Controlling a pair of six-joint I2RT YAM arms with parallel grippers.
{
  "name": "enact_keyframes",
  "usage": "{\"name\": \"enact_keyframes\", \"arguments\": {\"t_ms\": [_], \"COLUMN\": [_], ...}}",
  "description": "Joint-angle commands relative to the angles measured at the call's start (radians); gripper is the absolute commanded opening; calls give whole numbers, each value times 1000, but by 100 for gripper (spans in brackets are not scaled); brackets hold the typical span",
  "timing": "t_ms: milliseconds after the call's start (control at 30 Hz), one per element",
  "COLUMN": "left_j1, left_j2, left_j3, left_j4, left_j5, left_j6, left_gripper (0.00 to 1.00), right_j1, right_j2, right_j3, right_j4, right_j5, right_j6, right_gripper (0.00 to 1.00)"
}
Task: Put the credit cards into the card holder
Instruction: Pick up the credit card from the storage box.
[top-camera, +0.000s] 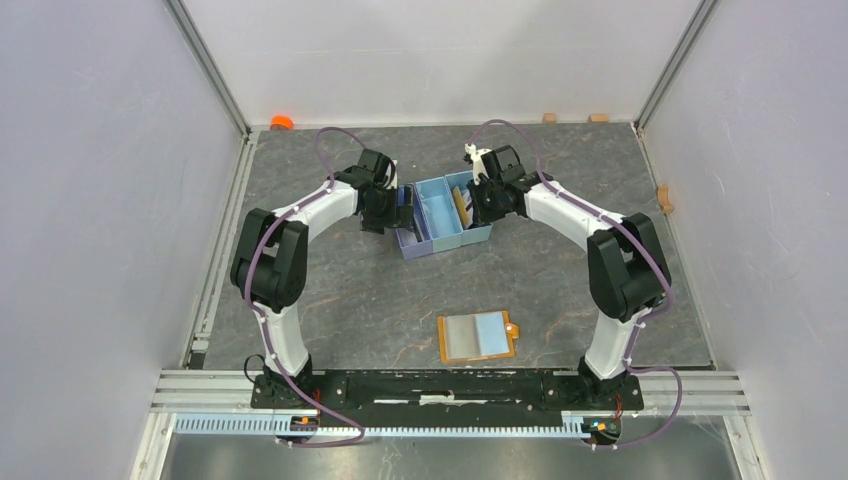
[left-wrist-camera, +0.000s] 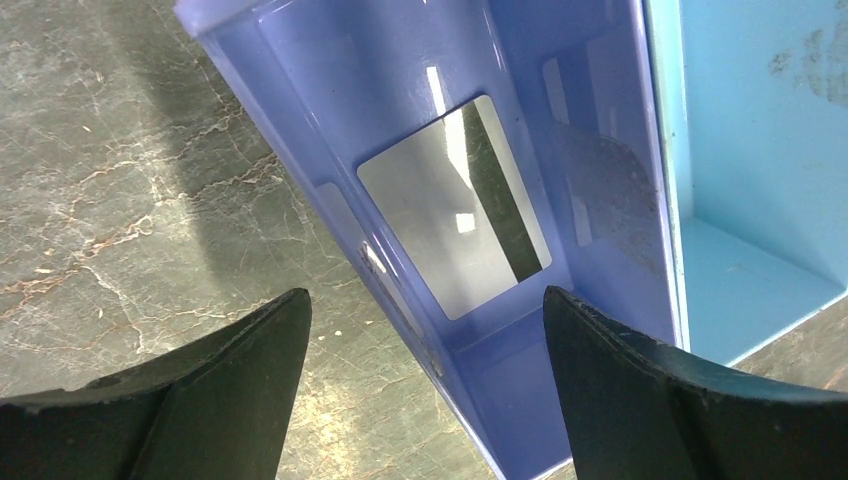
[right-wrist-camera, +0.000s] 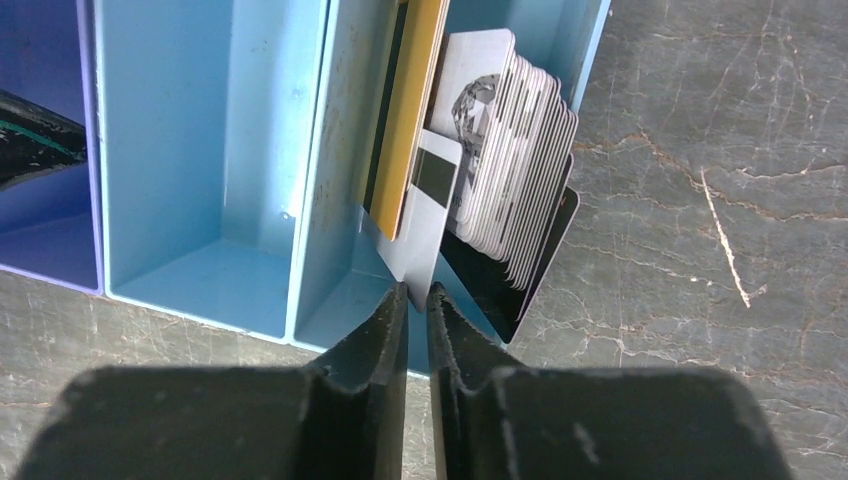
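The credit cards stand on edge in the right compartment of a blue tray (right-wrist-camera: 210, 200): a gold card (right-wrist-camera: 415, 110), a pack of white cards (right-wrist-camera: 510, 170), a black card (right-wrist-camera: 525, 285) and a grey card (right-wrist-camera: 425, 235) with a black stripe. My right gripper (right-wrist-camera: 418, 290) is shut on the grey card's lower corner, pinching it at the fingertips. Another grey striped card (left-wrist-camera: 455, 210) lies flat inside the tray's purple compartment. My left gripper (left-wrist-camera: 425, 300) hangs open over that compartment's wall, holding nothing. The card holder (top-camera: 478, 337) lies open on the table near the arm bases.
The tray (top-camera: 432, 205) sits mid-table between both grippers, left gripper (top-camera: 385, 205) on its left and right gripper (top-camera: 478, 205) on its right. Its middle compartment is bare. An orange object (top-camera: 282, 122) and small tan blocks (top-camera: 549, 117) lie along the back wall.
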Motion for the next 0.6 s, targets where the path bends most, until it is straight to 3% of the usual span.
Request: {"name": "enact_keyframes", "arguments": {"t_ms": [0,133,567], "left_j1": [5,6,16], "left_j2": [11,9,-45], "left_j3": [47,49,52], "left_j4": [-2,-6,-19], "left_j5": [6,2,-47], "left_j6": [43,44,80], "left_gripper": [92,92,94], "right_j1": [-1,-6,-9], "right_j2": [-22,-36,-198], "right_j3": [23,20,2], "right_j4": [65,90,101], "right_j5": [16,24,4], "right_j6": [34,48,19], "right_gripper": [13,1,0]}}
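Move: My right hand is at the near corner of the white card with the dark stripe, which already sits between my fingertips; its middle is about 4 cm ahead, 1 cm left and 2 cm lower. The gold card leans beside it, some 6 cm ahead and 2 cm left. The fanned card stack lies about 5 cm ahead and 2 cm right, 3 cm down. From my left hand, the white card is some 15 cm to the right and 2 cm ahead. I shut my right fingers fully, pinching the striped card by its near corner, while the hand eases about 1 cm forward. Then, keeping hold, I lift almost straight up, faster towards the end, to about 4.5 cm higher, with the fingertips tilting some 10 degrees outward, away from my base. ##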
